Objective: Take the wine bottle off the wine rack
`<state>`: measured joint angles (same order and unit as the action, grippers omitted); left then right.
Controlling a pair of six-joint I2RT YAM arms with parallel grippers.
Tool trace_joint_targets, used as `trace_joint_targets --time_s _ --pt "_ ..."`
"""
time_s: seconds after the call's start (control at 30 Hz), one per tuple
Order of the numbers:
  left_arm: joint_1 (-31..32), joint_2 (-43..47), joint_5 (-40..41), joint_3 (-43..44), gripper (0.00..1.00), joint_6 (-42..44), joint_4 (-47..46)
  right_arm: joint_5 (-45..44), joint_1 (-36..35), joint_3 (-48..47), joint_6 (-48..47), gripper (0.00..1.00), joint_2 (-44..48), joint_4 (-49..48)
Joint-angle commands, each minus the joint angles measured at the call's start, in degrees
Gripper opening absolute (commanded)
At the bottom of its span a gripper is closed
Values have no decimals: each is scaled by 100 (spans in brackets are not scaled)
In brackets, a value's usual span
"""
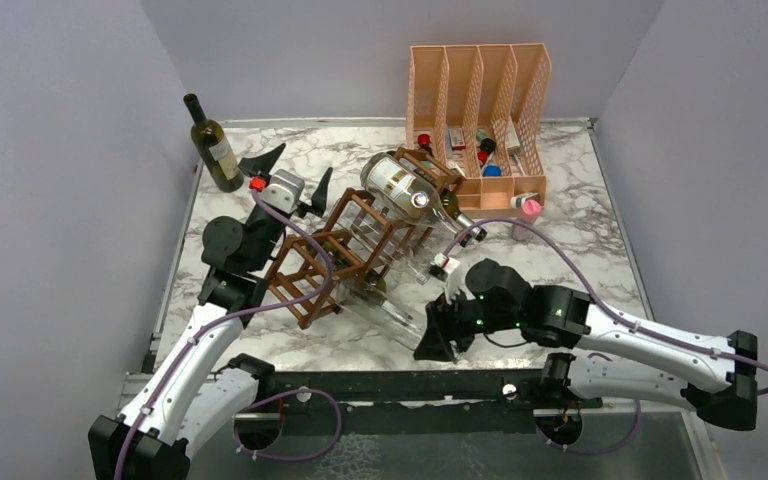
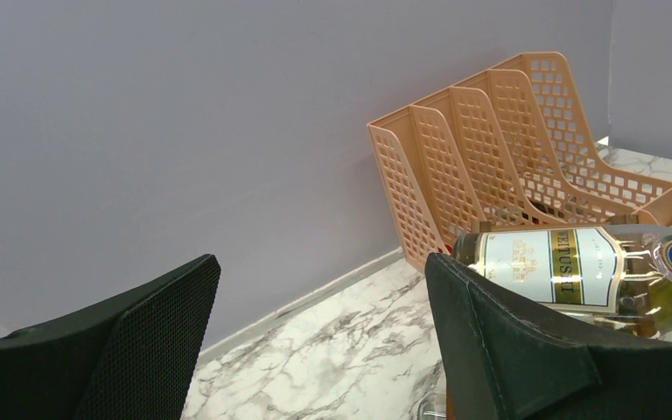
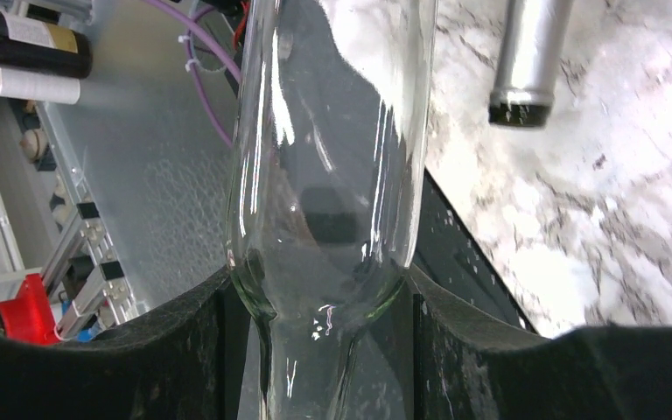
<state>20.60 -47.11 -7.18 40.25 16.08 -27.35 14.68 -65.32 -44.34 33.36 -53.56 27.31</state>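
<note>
The brown wooden wine rack [image 1: 310, 265] lies slanted across the marble table. A clear glass wine bottle [image 1: 385, 310] is in the air, out of the rack, near its front edge. My right gripper [image 1: 432, 340] is shut on this clear bottle [image 3: 324, 175]; in the right wrist view the right gripper [image 3: 324, 302] has its black pads pressed on both sides of the glass where it narrows. A second, labelled bottle [image 1: 405, 190] lies on top of the rack. My left gripper [image 1: 305, 160] hovers open over the bare table behind and left of the rack, and the left gripper [image 2: 315, 350] holds nothing.
A peach mesh file organiser [image 1: 480, 100] with small bottles stands at the back right, right behind the labelled bottle [image 2: 547, 262]. A dark green bottle [image 1: 212, 145] stands upright at the back left. The neck of another bottle [image 3: 529, 61] lies close beside the held one.
</note>
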Motion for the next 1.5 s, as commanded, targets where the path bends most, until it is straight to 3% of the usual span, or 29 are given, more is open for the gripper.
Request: trace_joint_targets --time_s 0.0,0.27,0.43,0.67,0.87,1.07,1.23,1.47 --pt "75 65 -99 6 94 -135 -139 -540 8 -434 9 1 540 1250" --pt "155 -5 -816 264 95 -435 117 -987 2 -1172 -114 1 973 2493" --pt "157 -334 -1993 762 94 -791 533 -1280 5 -1984 -291 1 1025 2580" --pt "400 -584 -3825 1734 90 -743 1637 -1929 12 -3054 -658 1 87 2325" --pt "629 -99 -4053 1936 90 645 2833 -1981 10 -4088 -835 1 -960 2391" --pt "783 501 -3759 1835 90 2228 4004 -1785 25 -5265 -1055 1 -1886 2814" --pt "908 1089 -3562 1354 92 2638 4126 -1479 41 -6239 -1246 1 -2594 3361" --pt "1190 1272 -2910 1343 93 3213 4609 -941 56 -7145 -1291 1 -3257 3777"
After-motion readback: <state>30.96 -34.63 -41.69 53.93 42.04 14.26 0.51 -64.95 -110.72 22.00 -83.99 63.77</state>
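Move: The clear bottle, held by its neck in my right hand and still reaching back to the rack, has its middle about 20 cm back, 14 cm right and 20 cm below my left hand. From my right hand the open left gripper is roughly 24 cm ahead, 22 cm left and 20 cm up; the wine rack's middle is some 22 cm ahead, 12 cm left and 8 cm lower, and the green bottle about 18 cm ahead, 12 cm left, 11 cm lower. Keeping its grip on the neck, my right hand draws the clear bottle about 7 cm farther right, out of the rack, then lifts it some 18 cm and carries it forward and back left towards my left hand. Meanwhile my left hand, fingers wide open, comes back about 16 cm and right to meet it, turning some 40 degrees clockwise and rolling its left side up, without closing. ##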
